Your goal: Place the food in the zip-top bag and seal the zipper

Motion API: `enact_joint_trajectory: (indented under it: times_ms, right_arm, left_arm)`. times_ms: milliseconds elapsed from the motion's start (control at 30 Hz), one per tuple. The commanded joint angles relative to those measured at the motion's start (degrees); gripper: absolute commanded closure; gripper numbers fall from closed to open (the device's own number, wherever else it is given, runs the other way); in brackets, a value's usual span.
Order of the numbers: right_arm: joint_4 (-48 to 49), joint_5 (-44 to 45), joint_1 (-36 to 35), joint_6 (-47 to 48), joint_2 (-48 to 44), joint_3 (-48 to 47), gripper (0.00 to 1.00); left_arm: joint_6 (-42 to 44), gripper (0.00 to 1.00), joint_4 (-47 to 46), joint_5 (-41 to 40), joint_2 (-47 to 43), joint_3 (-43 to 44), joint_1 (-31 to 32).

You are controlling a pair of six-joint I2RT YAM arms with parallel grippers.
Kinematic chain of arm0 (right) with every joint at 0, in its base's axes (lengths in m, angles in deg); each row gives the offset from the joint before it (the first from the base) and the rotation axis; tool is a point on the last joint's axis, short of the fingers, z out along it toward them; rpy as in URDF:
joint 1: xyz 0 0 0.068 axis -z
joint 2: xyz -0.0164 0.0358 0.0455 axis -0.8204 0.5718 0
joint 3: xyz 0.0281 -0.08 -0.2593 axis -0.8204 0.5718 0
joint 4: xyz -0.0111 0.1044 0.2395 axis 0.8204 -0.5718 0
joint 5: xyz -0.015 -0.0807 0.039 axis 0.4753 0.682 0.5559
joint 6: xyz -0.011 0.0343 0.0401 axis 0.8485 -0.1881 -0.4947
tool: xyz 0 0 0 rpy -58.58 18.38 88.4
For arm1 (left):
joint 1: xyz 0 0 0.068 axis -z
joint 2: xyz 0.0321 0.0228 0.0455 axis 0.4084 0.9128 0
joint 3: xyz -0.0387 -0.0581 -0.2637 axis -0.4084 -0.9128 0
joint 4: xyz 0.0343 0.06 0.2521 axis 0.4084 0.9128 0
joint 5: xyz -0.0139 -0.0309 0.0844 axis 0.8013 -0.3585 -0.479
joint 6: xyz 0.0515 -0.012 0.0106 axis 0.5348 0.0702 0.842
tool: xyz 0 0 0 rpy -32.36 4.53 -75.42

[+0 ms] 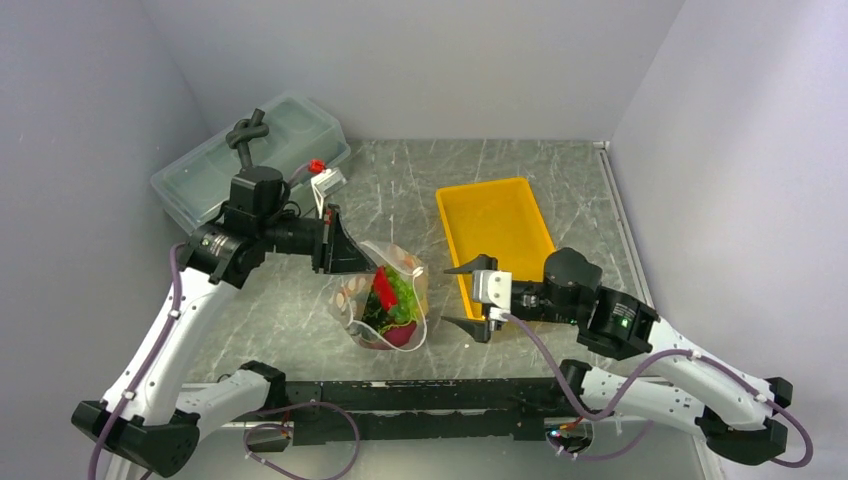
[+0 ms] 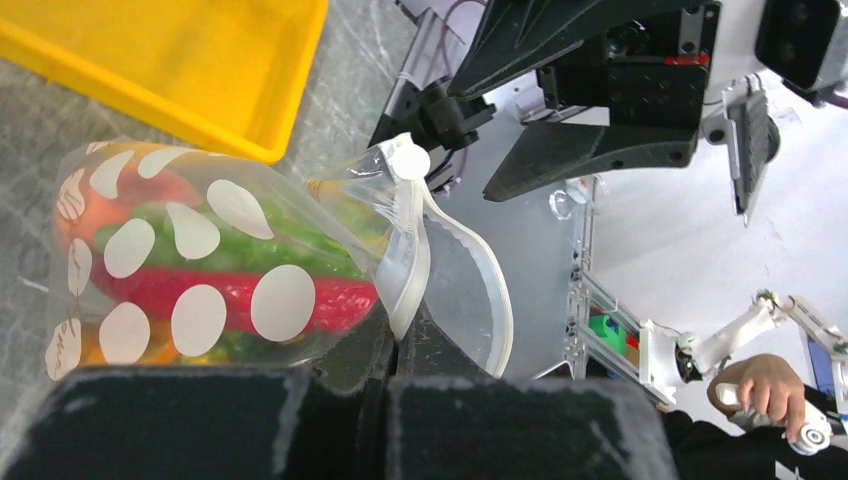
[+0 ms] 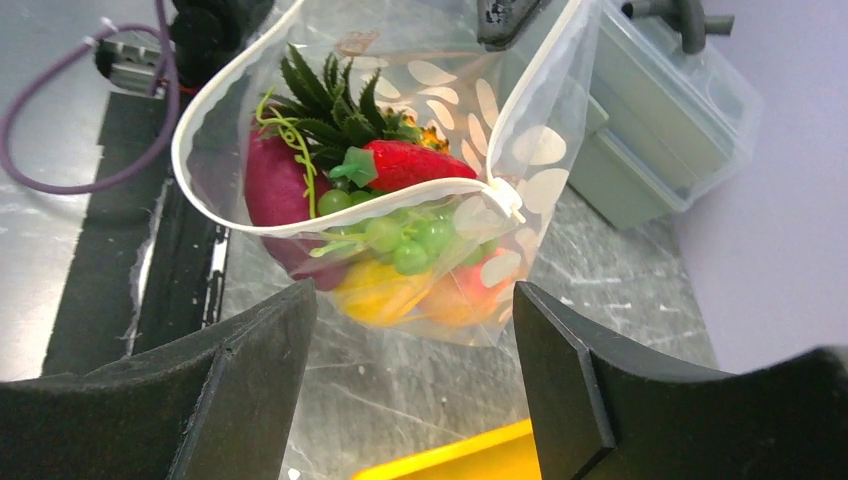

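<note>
The zip-top bag [image 1: 392,300] hangs above the table's middle, its mouth open. Inside lies the food [image 1: 385,295]: a red chili [image 3: 410,165], green grapes [image 3: 400,240], a pineapple crown [image 3: 330,100], a dark purple piece [image 3: 272,190], a yellow fruit [image 3: 375,290] and a peach [image 3: 460,295]. My left gripper [image 1: 345,248] is shut on the bag's far-left mouth edge, right at the zipper [image 2: 410,260]. In the right wrist view the zipper [image 3: 230,110] runs as a white loop around the mouth. My right gripper [image 1: 458,296] stands open just right of the bag, holding nothing.
A yellow tray [image 1: 495,225] lies right of the bag, directly behind my right gripper. A translucent lidded box [image 1: 250,160] sits at the back left, behind the left arm. Grey walls close in the table on three sides.
</note>
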Motion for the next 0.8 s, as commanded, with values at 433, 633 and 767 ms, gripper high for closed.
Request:
enact_joint_trajectory:
  times_ms: [433, 633, 767]
  right_arm:
    - [9.4, -10.7, 0.0, 0.5, 0.6, -3.0, 0.25]
    - [11.8, -13.8, 0.0, 0.6, 5.1, -5.0, 0.26]
    - [13.5, -18.4, 0.1, -0.2, 7.8, -5.9, 0.27]
  left_arm:
    - [0.6, 1.00, -5.8, 12.5, -5.2, 0.0, 3.2]
    - [1.5, 1.00, -5.4, 12.7, -6.3, -0.2, 4.3]
    - [2.5, 1.00, -4.5, 12.2, -6.5, 0.0, 5.2]
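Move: From the right hand, whose open fingers point left, the bag's near zipper-corner tab is about 5 cm left, 3 cm ahead and 2 cm lower. The red chili inside the bag lies some 11 cm left, 1 cm ahead and 6 cm lower; the yellow tray's middle is about 13 cm ahead, 8 cm right and 17 cm below. The left hand already pinches the rim; that tab is about 7 cm to its right, 1 cm back and 1 cm lower. Back towards the base by about 6 cm, and up roughly 3 cm, the left hand carries the bag by its pinched rim, yawing clockwise. The right hand, its gripper staying wide, first eases back and up, then goes left nearly 4 cm and rises a little more, turning slightly counter-clockwise, to bring its fingertips around the zipper-corner tab; contact can't be made out. ##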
